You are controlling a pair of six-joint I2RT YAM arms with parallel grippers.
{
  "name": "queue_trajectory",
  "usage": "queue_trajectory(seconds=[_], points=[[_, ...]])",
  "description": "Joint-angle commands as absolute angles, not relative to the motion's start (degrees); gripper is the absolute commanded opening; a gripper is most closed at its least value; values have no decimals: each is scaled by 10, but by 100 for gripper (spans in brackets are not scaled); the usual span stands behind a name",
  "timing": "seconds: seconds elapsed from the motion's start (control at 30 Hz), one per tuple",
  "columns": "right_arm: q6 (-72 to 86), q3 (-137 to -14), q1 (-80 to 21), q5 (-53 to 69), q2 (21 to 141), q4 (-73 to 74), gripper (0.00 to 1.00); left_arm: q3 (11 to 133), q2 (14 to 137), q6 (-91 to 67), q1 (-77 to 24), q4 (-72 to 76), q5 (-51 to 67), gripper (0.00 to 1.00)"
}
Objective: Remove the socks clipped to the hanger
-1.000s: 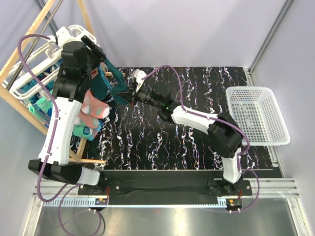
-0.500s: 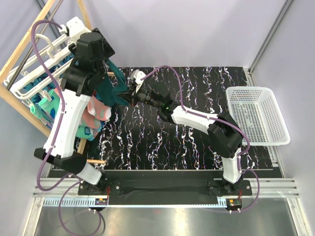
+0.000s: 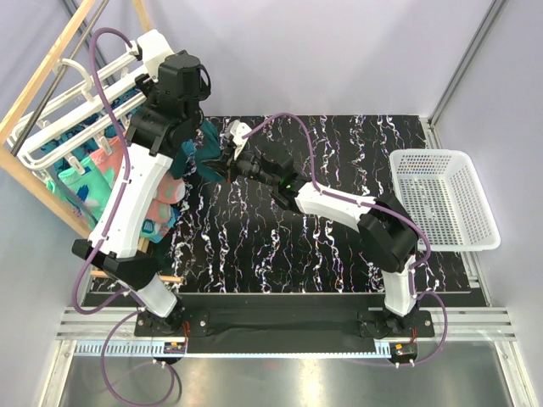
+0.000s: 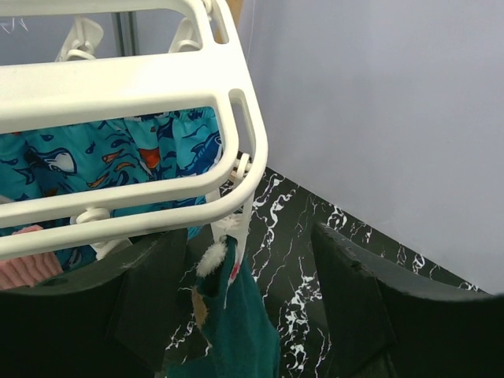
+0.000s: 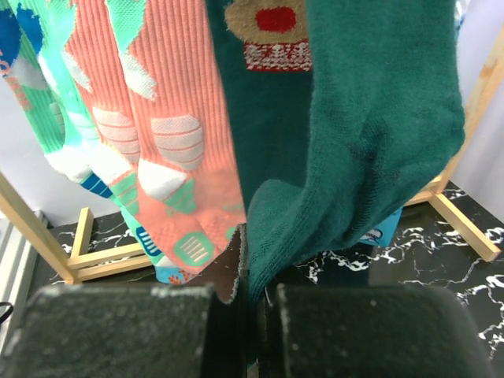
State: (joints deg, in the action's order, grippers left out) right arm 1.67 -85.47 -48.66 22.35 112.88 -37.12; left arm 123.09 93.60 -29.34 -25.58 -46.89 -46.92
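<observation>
The white hanger (image 3: 72,127) hangs at the far left, and its corner (image 4: 236,118) fills the left wrist view. A dark teal sock (image 4: 248,323) dangles from a white clip (image 4: 233,236) at that corner. My left gripper (image 4: 252,307) stands open just under the corner, one finger on each side of the sock's top, touching nothing. My right gripper (image 5: 250,303) is shut on the lower end of the dark teal sock (image 5: 370,134). Coral-pink socks (image 5: 173,142) and a mint-green one (image 5: 35,94) hang beside it. Blue patterned socks (image 4: 118,157) hang behind the bars.
A wooden pole frame (image 3: 47,72) carries the hanger, with its foot rails (image 5: 94,256) on the black marbled table (image 3: 322,254). A white mesh basket (image 3: 445,199) stands at the right edge. Grey walls close in behind and on the left.
My left arm has moved slightly to the right along the hanger to its near corner above the teal sock. The right gripper has kept its hold without moving.
</observation>
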Motion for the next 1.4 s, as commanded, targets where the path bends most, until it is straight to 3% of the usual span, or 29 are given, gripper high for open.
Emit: queue_trajectory(seconds=[0.0,0.57,1.07,1.27,1.37], points=[[3,-858,-484,207,1091,-389,0,1250,929,-279,-256,-435,-503,69],[-15,-850,-483,197,1087,-388,0,1235,943,-296,-229,-421,-481,63],[-15,-849,-483,194,1086,-388,0,1214,936,-277,-224,-379,-476,48],[-15,-849,-483,198,1085,-388,0,1209,934,-268,-222,-365,-475,30],[-14,-849,-483,198,1086,-388,0,1209,933,-265,-223,-362,-473,11]])
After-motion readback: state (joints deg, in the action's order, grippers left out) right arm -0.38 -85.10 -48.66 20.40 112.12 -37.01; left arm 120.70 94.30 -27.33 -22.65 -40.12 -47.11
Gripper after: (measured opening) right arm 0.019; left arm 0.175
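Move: The left hand's open fingers face the end clip holding the green sock, about 3 cm ahead, 2 cm left and level. The hanger's end corner is just above that clip, some 4 cm up, and the next clip along is about 7 cm left, level with the hand. The sock's pinched toe is roughly 7 cm back, 3 cm right and 16 cm down. From the right hand, the end clip lies some 10 cm ahead, 5 cm left and 16 cm up. Left hand eases about 2.5 cm forward-left and closes around the end clip; right keeps the green toe pinched. ##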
